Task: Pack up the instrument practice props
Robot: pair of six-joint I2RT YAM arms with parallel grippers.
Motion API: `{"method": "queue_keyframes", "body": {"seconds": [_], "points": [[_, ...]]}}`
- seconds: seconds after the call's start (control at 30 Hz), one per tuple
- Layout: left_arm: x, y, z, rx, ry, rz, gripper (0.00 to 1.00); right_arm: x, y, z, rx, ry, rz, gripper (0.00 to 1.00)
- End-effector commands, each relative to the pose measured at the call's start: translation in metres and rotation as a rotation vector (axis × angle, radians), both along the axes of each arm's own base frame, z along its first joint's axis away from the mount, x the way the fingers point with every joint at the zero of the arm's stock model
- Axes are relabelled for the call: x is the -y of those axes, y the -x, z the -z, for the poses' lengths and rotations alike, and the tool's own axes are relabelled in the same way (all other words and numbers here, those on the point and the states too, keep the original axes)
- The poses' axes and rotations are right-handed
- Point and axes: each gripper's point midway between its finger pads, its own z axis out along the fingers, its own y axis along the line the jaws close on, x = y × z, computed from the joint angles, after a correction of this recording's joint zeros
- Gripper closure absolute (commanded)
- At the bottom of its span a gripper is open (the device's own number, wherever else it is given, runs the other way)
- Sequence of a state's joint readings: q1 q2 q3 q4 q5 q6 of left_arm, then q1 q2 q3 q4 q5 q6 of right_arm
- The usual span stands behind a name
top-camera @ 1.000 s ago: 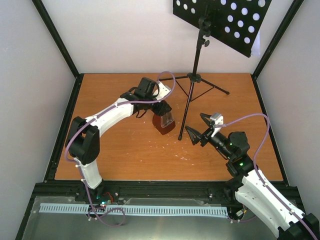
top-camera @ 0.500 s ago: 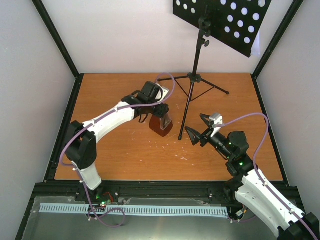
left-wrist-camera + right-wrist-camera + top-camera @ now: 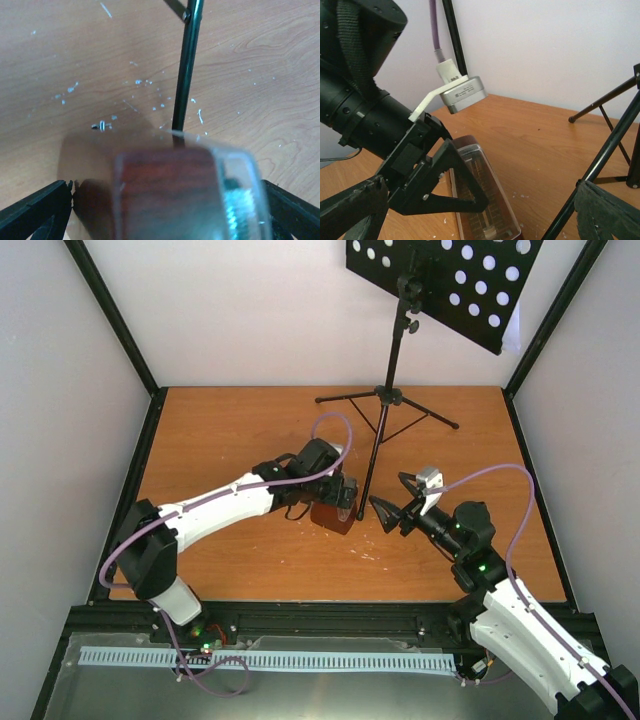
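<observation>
The red-brown wooden metronome point(image 3: 330, 519) with its clear cover rests on the table beside the music stand's near leg. My left gripper point(image 3: 337, 502) hangs right over the metronome point(image 3: 170, 195), open, with one finger point(image 3: 37, 212) well clear on its left and the other close by the cover's right side. My right gripper point(image 3: 392, 502) is open and empty, just to the right, facing the metronome point(image 3: 487, 210). The black tripod music stand point(image 3: 388, 395) stands at the back, its perforated desk point(image 3: 440, 275) at the top. A white sheet-music page point(image 3: 512, 336) peeks out behind the desk.
The stand's thin pole point(image 3: 187, 70) and leg point(image 3: 602, 162) run between the two grippers. Black frame posts point(image 3: 115, 325) and pale walls enclose the orange wooden table point(image 3: 230, 430). White specks point(image 3: 145, 82) dot the wood.
My left arm brought the metronome nearer, up to the stand's leg, then opened its jaws off it. The right arm barely moved.
</observation>
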State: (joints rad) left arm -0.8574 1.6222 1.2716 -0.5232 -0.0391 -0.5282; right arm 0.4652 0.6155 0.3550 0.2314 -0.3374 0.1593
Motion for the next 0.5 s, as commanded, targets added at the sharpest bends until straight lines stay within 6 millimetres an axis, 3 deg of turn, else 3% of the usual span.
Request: {"method": "queue_keyframes", "body": {"seconds": [0.0,0.3,0.47], "points": [[0.015,0.017,-0.017,-0.037,0.154,0.010,0.01,0.001,0.003,-0.001,-0.027,-0.010,-0.004,0.00],[0.042,0.056,-0.015,-0.097,0.360,0.120,0.01,0.019,0.001,0.015,-0.084,-0.009,0.101,0.00],[0.068,0.083,-0.027,-0.057,0.419,0.269,0.01,0.029,-0.001,0.029,-0.162,-0.015,0.160,0.00]]}}
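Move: The metronome stands between the left hand's open fingers, its middle level with that hand, about 2 cm to its left and 6 cm below. From the left hand, the metronome's clear cover is about 1 cm to the right, 2 cm back and 6 cm below; the foot of the music stand's near leg is some 4 cm right, 1 cm back and 15 cm down. From the right hand the metronome lies roughly 8 cm ahead, 11 cm left and 15 cm below. With its fingers already wide open and staying so around the upper metronome, the left hand draws back towards the bases by about 5 cm at nearly constant height, then also swings 3 cm to the right, rolling some 15 degrees so that its left side drops, and seems to push the metronome along with its fingers. The right hand, open and touching nothing, eases a little under 2 cm to its right, most of it late, and sinks slightly. ##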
